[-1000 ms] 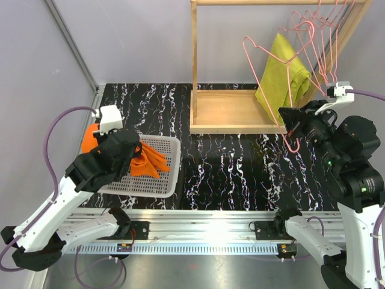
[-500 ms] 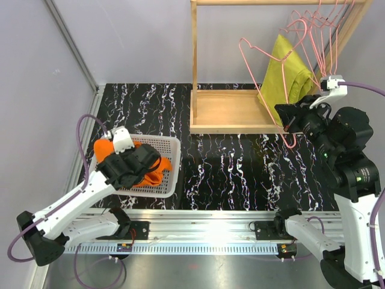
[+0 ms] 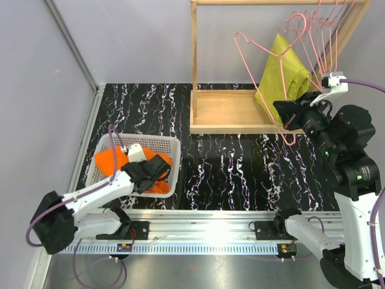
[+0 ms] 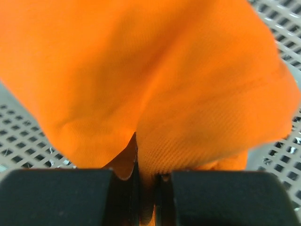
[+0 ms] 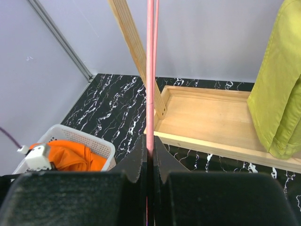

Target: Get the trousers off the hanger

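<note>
The orange trousers (image 3: 106, 160) lie bunched in the white mesh basket (image 3: 162, 139) at the left. My left gripper (image 3: 160, 167) is low over the basket's near right part. In the left wrist view it (image 4: 148, 176) is shut on a fold of the trousers (image 4: 155, 70) just above the basket mesh (image 4: 277, 155). The bare pink hanger (image 3: 242, 60) hangs tilted in the air in front of the wooden rack. My right gripper (image 3: 280, 108) holds it low on the frame. The right wrist view shows this gripper (image 5: 150, 148) shut on the hanger's wire (image 5: 150, 70).
A wooden rack (image 3: 194, 60) with a tray base (image 3: 231, 111) stands at the back. A yellow-green garment (image 3: 283, 78) and several other pink hangers (image 3: 325, 36) hang from its rail, close to my right arm. Grey walls close in the left and back sides.
My left arm has dropped and pulled toward the near edge, bringing the trousers down into the basket. My right gripper has lifted the hanger slightly up and to the left.
</note>
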`<state>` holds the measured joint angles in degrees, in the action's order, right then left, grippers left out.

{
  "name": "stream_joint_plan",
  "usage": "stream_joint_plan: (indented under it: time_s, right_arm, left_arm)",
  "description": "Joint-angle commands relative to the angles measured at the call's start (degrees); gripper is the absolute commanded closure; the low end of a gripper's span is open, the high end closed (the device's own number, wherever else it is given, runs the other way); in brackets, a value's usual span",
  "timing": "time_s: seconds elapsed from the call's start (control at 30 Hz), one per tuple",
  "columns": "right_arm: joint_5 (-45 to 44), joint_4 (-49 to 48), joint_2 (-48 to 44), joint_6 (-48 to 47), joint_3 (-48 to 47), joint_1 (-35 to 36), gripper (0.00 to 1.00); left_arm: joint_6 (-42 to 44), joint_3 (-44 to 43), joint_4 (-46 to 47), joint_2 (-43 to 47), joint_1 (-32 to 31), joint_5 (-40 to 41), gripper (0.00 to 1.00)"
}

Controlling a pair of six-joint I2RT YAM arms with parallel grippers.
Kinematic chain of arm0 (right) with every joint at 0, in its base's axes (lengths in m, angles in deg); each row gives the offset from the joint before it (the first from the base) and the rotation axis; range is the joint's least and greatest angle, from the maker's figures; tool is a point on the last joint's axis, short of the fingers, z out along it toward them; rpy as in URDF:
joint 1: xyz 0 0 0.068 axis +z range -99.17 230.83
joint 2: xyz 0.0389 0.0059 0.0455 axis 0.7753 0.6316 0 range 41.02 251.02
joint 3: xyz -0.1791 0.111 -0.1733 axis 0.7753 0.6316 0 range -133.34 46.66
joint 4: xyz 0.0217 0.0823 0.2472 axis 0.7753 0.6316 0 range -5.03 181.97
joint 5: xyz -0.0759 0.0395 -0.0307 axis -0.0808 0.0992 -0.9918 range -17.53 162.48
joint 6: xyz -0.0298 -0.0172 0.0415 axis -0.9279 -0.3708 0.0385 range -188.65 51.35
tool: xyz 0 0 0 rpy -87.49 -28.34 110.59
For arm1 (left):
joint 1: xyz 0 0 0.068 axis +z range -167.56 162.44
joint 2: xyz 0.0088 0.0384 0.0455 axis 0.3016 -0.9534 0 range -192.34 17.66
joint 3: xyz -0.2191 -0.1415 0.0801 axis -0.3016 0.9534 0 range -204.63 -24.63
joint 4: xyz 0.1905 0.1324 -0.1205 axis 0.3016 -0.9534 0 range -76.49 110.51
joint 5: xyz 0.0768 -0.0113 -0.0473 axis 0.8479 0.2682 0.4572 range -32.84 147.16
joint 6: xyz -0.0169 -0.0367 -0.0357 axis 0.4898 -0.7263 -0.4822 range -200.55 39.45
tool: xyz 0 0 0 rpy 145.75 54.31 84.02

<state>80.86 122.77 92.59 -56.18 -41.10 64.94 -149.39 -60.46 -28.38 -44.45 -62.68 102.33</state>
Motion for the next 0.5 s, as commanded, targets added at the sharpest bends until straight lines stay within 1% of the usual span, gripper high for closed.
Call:
stream_joint_plan:
  time_s: [0.0, 0.07, 0.13, 0.17, 0.23, 0.27, 0.3, 0.33, 0.37, 0.43, 0.47]
  right_arm:
    - [1.7, -3.7, -0.1, 0.6, -1.5, 0.0, 1.00]
    - [2.1, -3.7, 0.0, 0.6, -1.3, 0.0, 1.00]
    - [2.0, -3.4, 0.4, 0.2, -1.5, 0.0, 1.00]
    - [1.8, -2.6, 0.6, 0.2, -1.7, 0.0, 1.00]
    - [1.2, -1.8, 1.8, -0.2, -2.8, 0.0, 1.00]
    - [0.8, -1.3, 2.2, -0.3, -2.9, 0.0, 1.00]
    - [0.2, -1.0, 3.0, -0.4, -3.2, 0.0, 1.00]
    - [0.0, -1.0, 3.4, -0.6, -3.4, 0.0, 1.00]
    - [-0.2, -0.6, 3.8, -0.7, -3.6, 0.0, 1.00]
    - [-0.7, -0.6, 5.0, -1.3, -3.9, 0.0, 1.00]
    - [-1.2, -0.6, 5.3, -1.5, -3.9, 0.0, 1.00]
  left_arm:
    - [8.9, -6.3, 8.9, -6.7, 0.7, -4.4, 1.00]
    - [11.5, -8.4, 9.7, -8.3, 1.0, -5.6, 1.00]
    - [10.1, -10.2, 6.5, -9.2, 0.9, -5.8, 1.00]
    - [9.3, -10.7, 5.1, -9.0, 0.9, -5.8, 0.93]
    - [8.1, -11.3, 1.3, -6.6, 0.9, -4.4, 0.54]
    - [8.0, -12.0, 0.1, -5.4, 0.9, -3.9, 0.40]
    - [7.7, -12.5, -1.2, -4.3, 0.9, -3.0, 0.29]
    - [8.0, -13.0, -3.4, -1.5, 0.9, -2.5, 0.17]
    - [8.1, -14.4, -4.7, 0.0, 0.9, -2.1, 0.11]
    - [9.5, -16.2, -7.9, 2.6, 0.9, -1.3, 0.02]
    - [9.8, -17.4, -9.2, 5.0, 0.9, -1.0, 0.01]
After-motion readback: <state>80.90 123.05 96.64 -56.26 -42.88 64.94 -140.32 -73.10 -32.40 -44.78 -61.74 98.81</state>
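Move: The left hand still grips the orange trousers low inside the basket. The basket's middle is roughly 6 cm to its left, level ahead and some 4 cm below; most of the trousers' cloth spreads about 2 cm ahead and 5 cm left, and the basket's right rim is about 10 cm to the right. The right hand, holding the empty pink hanger, has the rack's rod some 20 cm straight ahead and 12 cm up, with the green trousers about 17 cm ahead, 3 cm right and 14 cm lower. The left hand carries its pinch of the orange trousers about 4 cm to the right and forward, low in the basket, then opens its fingers wide, lets go of the cloth and lifts nearly straight up, some 5 cm by the end. The right hand keeps its shut grip on the side bar of the pink hanger, at first almost still, then easing about 2 cm forward towards the rack. ##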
